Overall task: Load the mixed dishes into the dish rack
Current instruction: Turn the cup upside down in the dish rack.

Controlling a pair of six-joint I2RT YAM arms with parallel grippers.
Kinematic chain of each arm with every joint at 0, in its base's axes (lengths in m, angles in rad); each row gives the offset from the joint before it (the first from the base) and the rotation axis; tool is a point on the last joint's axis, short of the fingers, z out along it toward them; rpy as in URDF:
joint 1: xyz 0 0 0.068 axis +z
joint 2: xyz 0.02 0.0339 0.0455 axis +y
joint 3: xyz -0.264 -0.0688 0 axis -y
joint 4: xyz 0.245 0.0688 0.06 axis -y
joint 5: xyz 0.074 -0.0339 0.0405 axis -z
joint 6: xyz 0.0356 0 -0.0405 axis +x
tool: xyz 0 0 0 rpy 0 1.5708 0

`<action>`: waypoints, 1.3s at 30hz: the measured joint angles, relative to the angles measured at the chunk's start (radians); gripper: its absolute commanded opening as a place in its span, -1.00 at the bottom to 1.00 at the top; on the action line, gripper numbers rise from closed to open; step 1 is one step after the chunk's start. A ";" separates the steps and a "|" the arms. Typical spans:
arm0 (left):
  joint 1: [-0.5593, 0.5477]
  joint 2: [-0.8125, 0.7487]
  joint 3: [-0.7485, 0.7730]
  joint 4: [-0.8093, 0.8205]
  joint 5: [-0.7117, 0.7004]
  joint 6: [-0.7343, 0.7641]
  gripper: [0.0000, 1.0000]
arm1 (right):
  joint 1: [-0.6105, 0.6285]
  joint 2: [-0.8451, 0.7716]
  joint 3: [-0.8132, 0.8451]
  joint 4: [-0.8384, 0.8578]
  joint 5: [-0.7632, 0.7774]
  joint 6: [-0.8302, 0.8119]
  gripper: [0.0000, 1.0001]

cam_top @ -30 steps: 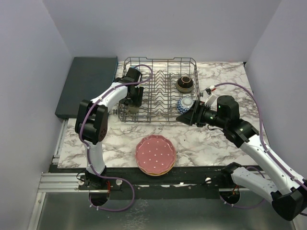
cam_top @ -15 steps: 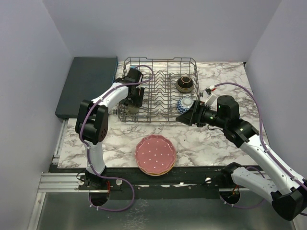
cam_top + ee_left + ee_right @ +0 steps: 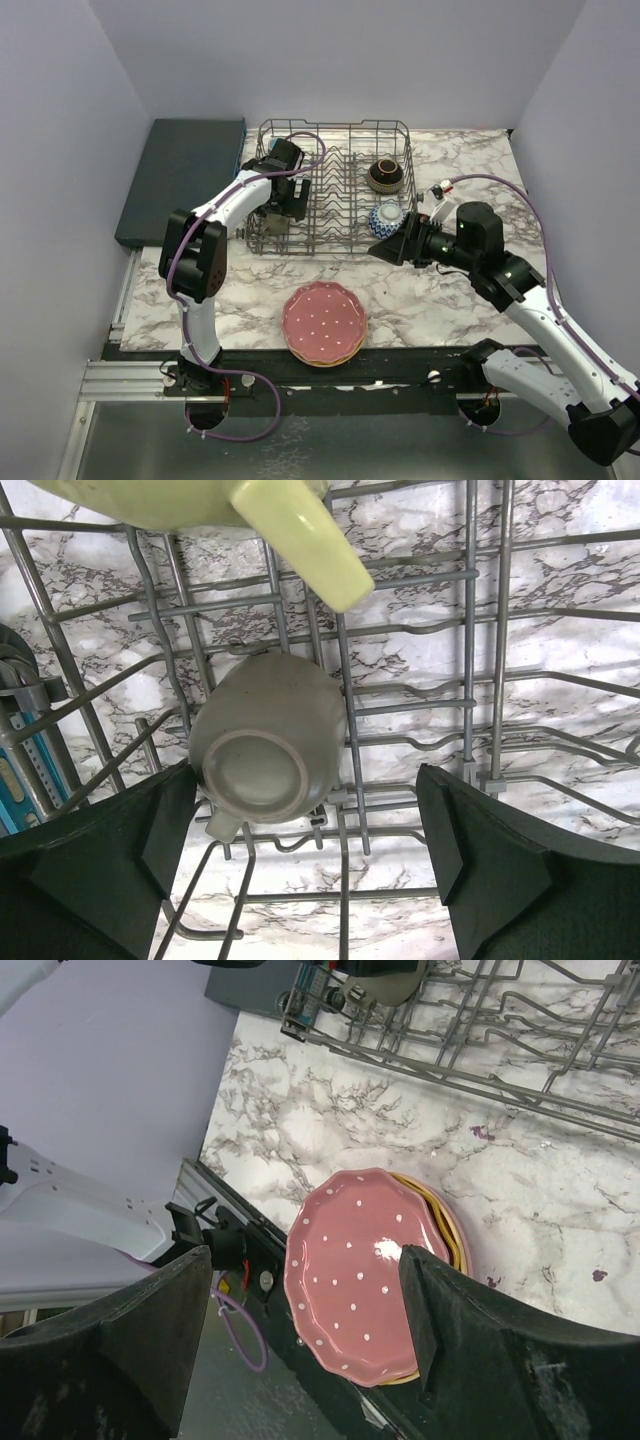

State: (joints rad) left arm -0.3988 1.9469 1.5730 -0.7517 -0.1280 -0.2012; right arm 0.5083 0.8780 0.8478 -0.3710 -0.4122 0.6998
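Note:
The dish rack point(image 3: 335, 190) stands at the back of the marble table. My left gripper point(image 3: 282, 207) hangs over its left end, open wide. Below it an olive-grey mug point(image 3: 262, 752) sits upside down on the rack wires, close to the left finger point(image 3: 120, 860) and free of the right one. A yellow mug point(image 3: 290, 520) lies just beyond. A brown bowl point(image 3: 385, 175) and a blue bowl point(image 3: 386, 215) rest in the rack's right end. My right gripper point(image 3: 385, 250) is open and empty in front of the rack. In front of it and to its left lies a pink dotted plate point(image 3: 365, 1270) on a stack.
A flat dark teal slab point(image 3: 180, 180) lies left of the rack. The plate stack point(image 3: 324, 322) sits at the table's near edge by the black rail point(image 3: 400, 385). Walls close in on both sides and the back.
The left gripper's jaws have spread wide and let go of the olive-grey mug, which stays in the rack. The right gripper has opened a little more and drawn back slightly from the rack.

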 measured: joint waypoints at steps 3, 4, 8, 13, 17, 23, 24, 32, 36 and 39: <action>-0.010 -0.003 0.005 -0.002 -0.006 -0.004 0.97 | 0.000 -0.012 0.000 -0.014 0.000 -0.003 0.64; -0.015 -0.007 0.006 -0.004 -0.009 -0.006 0.97 | 0.000 -0.016 0.000 -0.020 0.000 -0.003 0.65; -0.035 -0.023 0.006 -0.009 -0.017 -0.019 0.97 | 0.000 -0.030 0.000 -0.037 0.001 -0.006 0.65; -0.064 -0.054 0.007 -0.015 -0.023 -0.035 0.97 | 0.000 -0.054 0.000 -0.053 0.002 -0.011 0.66; -0.091 -0.083 0.007 -0.019 -0.031 -0.050 0.97 | 0.000 -0.080 0.000 -0.080 0.011 -0.013 0.66; -0.123 -0.174 0.007 -0.031 -0.035 -0.089 0.97 | 0.000 -0.110 0.000 -0.129 0.030 -0.014 0.66; -0.127 -0.192 0.007 -0.032 -0.034 -0.095 0.97 | 0.000 -0.113 0.000 -0.140 0.034 -0.015 0.66; -0.134 -0.370 -0.055 -0.006 0.001 -0.167 0.97 | 0.000 -0.115 0.062 -0.249 0.097 -0.039 0.66; -0.134 -0.457 -0.132 0.010 0.023 -0.211 0.97 | 0.000 -0.108 0.097 -0.282 0.144 -0.048 0.66; -0.134 -0.513 -0.193 0.024 0.039 -0.245 0.98 | 0.000 -0.097 0.102 -0.296 0.176 -0.052 0.66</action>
State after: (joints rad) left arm -0.5323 1.4342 1.3804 -0.7273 -0.0887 -0.4465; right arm 0.5083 0.7811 0.9501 -0.6674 -0.2359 0.6479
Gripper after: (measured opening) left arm 0.987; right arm 0.831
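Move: The grey cup already sits upside down in the rack, between my open left fingers: its middle is level with my left hand, about 2 cm left and 3 cm below. From that hand the green mug is some 10 cm ahead and 3 cm left, the blue-patterned bowl about 27 cm right and 2 cm ahead, the pink plate roughly 24 cm back and 13 cm right. From my right hand the cup lies about 20 cm ahead, 28 cm left and 20 cm lower. I back my wide-open left hand off the cup: first easing right and up, then climbing faster, about 13 cm in all, before drawing back some 8 cm towards the rack's near edge. The wrist swings the fingertips right and a little forward, some 20 degrees. My right hand, empty and open, shifts about 4 cm right, edging slightly back. ##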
